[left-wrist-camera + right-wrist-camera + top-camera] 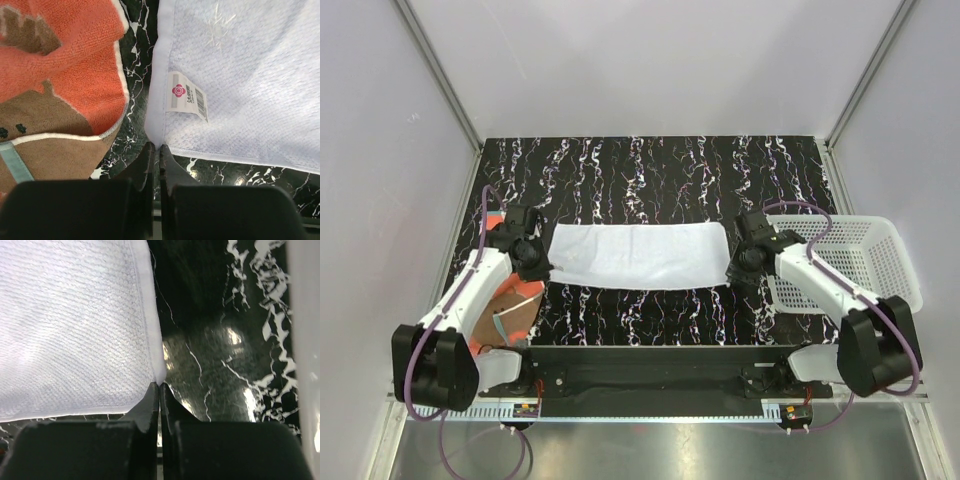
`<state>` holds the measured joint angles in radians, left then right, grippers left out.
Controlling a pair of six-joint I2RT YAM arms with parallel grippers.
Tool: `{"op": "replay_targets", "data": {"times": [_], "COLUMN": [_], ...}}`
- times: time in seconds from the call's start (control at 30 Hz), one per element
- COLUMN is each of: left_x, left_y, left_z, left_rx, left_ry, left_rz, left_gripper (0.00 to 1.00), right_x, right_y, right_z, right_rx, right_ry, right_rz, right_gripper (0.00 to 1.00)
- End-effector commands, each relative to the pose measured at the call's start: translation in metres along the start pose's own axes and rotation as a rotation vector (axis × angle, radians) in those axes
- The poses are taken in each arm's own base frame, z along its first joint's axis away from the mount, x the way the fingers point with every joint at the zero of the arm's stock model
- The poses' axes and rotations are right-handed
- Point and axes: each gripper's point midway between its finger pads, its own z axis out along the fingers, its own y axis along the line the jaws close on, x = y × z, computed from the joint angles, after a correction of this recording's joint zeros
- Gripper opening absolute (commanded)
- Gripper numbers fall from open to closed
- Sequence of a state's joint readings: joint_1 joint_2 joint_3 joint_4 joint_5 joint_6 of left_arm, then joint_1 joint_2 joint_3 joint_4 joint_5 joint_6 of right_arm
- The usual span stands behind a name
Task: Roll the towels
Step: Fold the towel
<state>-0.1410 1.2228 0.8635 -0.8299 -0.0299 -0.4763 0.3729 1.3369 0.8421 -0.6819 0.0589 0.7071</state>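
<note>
The white towel [638, 256] lies spread flat across the middle of the black marbled table [650, 170]. My left gripper [542, 270] is shut on its near left corner [156, 135], next to a small printed label [186, 96]. My right gripper [732, 274] is shut on the near right corner of that white towel [159, 371]. The orange towel [510, 308] with its brownish reverse lies crumpled under my left arm, filling the left side of the left wrist view [60, 80].
A white perforated basket [865, 262] stands at the right edge of the table, beside my right arm. White walls enclose the table on the left, back and right. The arm bases sit on a black rail [650, 362] at the near edge.
</note>
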Motion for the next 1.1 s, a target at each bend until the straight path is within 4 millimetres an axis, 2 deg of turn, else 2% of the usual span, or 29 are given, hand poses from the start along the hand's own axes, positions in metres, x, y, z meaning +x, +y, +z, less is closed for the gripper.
{"op": "replay_targets", "data": {"times": [0.0, 0.23, 0.4, 0.57, 0.77, 0.83, 0.87, 0.9, 1.0, 1.07], "left_x": [-0.005, -0.001, -0.012, -0.028, -0.064, -0.07, -0.08, -0.08, -0.093, -0.102], "left_y": [-0.006, -0.004, -0.005, -0.012, -0.021, -0.02, -0.023, -0.021, -0.024, -0.026], "left_z": [-0.019, -0.03, -0.031, -0.028, -0.03, -0.021, -0.023, -0.014, -0.004, 0.002], "left_rx": [0.043, 0.05, 0.033, 0.025, -0.001, -0.034, -0.033, -0.054, -0.074, -0.082], "left_ry": [-0.042, -0.044, -0.058, -0.048, -0.084, -0.064, -0.08, -0.049, -0.037, -0.032], "left_rz": [-0.01, 0.007, 0.022, 0.035, 0.053, 0.063, 0.064, 0.068, 0.066, 0.059], "left_gripper": [0.0, 0.0, 0.0, 0.0, 0.0, 0.0, 0.0, 0.0, 0.0, 0.0], "right_x": [0.014, 0.007, -0.008, -0.024, -0.045, -0.054, -0.056, -0.062, -0.073, -0.076], "right_y": [-0.014, -0.007, 0.008, 0.022, 0.039, 0.042, 0.043, 0.049, 0.054, 0.053], "right_z": [-0.019, -0.044, -0.051, -0.039, -0.021, -0.013, -0.011, -0.01, 0.001, 0.012], "right_rx": [0.032, -0.01, -0.034, -0.02, -0.001, 0.012, 0.013, -0.002, 0.006, 0.024], "right_ry": [0.021, -0.006, -0.029, -0.013, 0.009, 0.016, 0.018, 0.013, 0.025, 0.048], "right_rz": [0.021, 0.019, 0.001, -0.048, -0.098, -0.098, -0.099, -0.098, -0.104, -0.108], "right_gripper": [0.0, 0.0, 0.0, 0.0, 0.0, 0.0, 0.0, 0.0, 0.0, 0.0]}}
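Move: Both hands already hold the white towel's near corners off the table, left about 8 cm up, right some 6 cm. The far left corner lies about 13 cm ahead of the left hand and 2 cm to its right; the orange towel's middle is 8 cm to that hand's left, about level with it. The far right corner lies about 13 cm ahead of the right hand and 1 cm to its left; the white basket is some 21 cm to that hand's right and 5 cm ahead. Keeping the near corners pinched in shut fingers, both hands first go on drawing back while rising, the left only a centimetre or two and the right nearly 3 cm. Then they turn and swing forward together about 9 cm towards the far edge, carrying the near edge over the towel, still climbing at first and sinking a little, by 1 to 2 cm, as they advance. ##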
